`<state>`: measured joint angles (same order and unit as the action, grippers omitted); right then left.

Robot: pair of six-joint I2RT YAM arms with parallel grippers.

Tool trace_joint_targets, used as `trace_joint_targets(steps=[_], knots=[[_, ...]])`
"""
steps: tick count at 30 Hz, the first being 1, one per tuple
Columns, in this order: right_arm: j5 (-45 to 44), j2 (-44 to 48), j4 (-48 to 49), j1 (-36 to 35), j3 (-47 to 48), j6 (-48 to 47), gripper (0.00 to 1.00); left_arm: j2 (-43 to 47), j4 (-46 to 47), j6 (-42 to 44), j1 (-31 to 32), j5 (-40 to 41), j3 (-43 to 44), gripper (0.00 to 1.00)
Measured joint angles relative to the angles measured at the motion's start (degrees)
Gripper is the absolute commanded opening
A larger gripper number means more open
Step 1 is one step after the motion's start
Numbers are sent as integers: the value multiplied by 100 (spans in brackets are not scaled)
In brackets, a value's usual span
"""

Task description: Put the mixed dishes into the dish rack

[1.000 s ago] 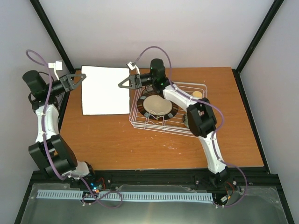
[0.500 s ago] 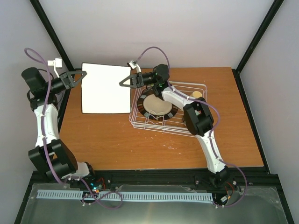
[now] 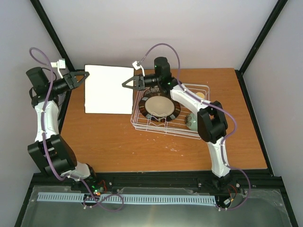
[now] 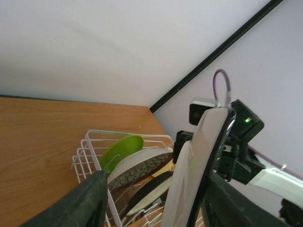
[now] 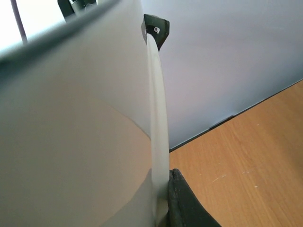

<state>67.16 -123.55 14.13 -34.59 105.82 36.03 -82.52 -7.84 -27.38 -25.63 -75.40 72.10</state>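
The white square plate (image 3: 109, 90) hangs on edge above the table's back left, held by my right arm alone. My right gripper (image 3: 126, 83) is shut on its right edge, one dark finger (image 5: 182, 203) pressed against the rim (image 5: 158, 118). My left gripper (image 3: 85, 75) stands open around the plate's left edge (image 4: 199, 161), which lies against one finger (image 4: 222, 198). The dish rack (image 3: 201, 87) holds the lime-green plate (image 4: 120, 149), the petal-patterned plate (image 4: 142, 168) and the dark-rimmed cream plate (image 3: 158, 106). The yellow mug (image 3: 200, 96) and mint bowl (image 3: 193, 122) sit at the rack's right.
The rack takes up the back right of the wooden table (image 3: 118, 142). Black frame posts (image 3: 52, 38) and pale walls close in the back and both sides. The right arm (image 3: 208, 123) reaches over the rack.
The left gripper's jaws have parted and let go of the plate's left edge. The right gripper keeps its hold, and the plate has shifted slightly to the right.
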Motion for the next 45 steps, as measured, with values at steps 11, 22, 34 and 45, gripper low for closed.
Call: trace_joint_targets(steps=[11,22,34,45], knots=[[-765,501,-1202,17,61,-1342,3,-90,-669,614,-2,844,393,99],[-1104,1309,-1958,341,-153,-2345,3,-87,-107,452,-251,1628,70,100],[-1609,2876,-2815,892,-1300,-3805,3,-2,184,398,-372,2330,-595,100],[-2518,3864,-3460,1355,-2310,-4999,3,-2,256,422,-389,2485,-872,100]])
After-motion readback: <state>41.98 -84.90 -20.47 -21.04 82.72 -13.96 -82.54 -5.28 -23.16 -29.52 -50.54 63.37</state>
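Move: The right hand grips the white square plate by its right edge. The dish rack's middle lies about 22 cm to that hand's right, 3 cm farther out and 25 cm below; in it the dark-rimmed plate stands level fore and aft, 16 cm right, with the patterned plate some 8 cm beyond that plate. The green bowl is 35 cm right and 5 cm back. From the left hand the rack is about 41 cm right, 1 cm ahead and 29 cm below. Keeping its pinch on the square plate, the right hand first lifts, then sweeps about 19 cm to the right over the rack, peaking some 8 cm up and sinking about half of that again, while it turns clockwise and rolls some 35 degrees so that the plate's far edge comes up and its near edge goes down. The left hand, its fingers already partly apart, opens fully and draws off to the left and down, about 8 cm each way and slightly forward, turning counter-clockwise away from the plate's left edge. ##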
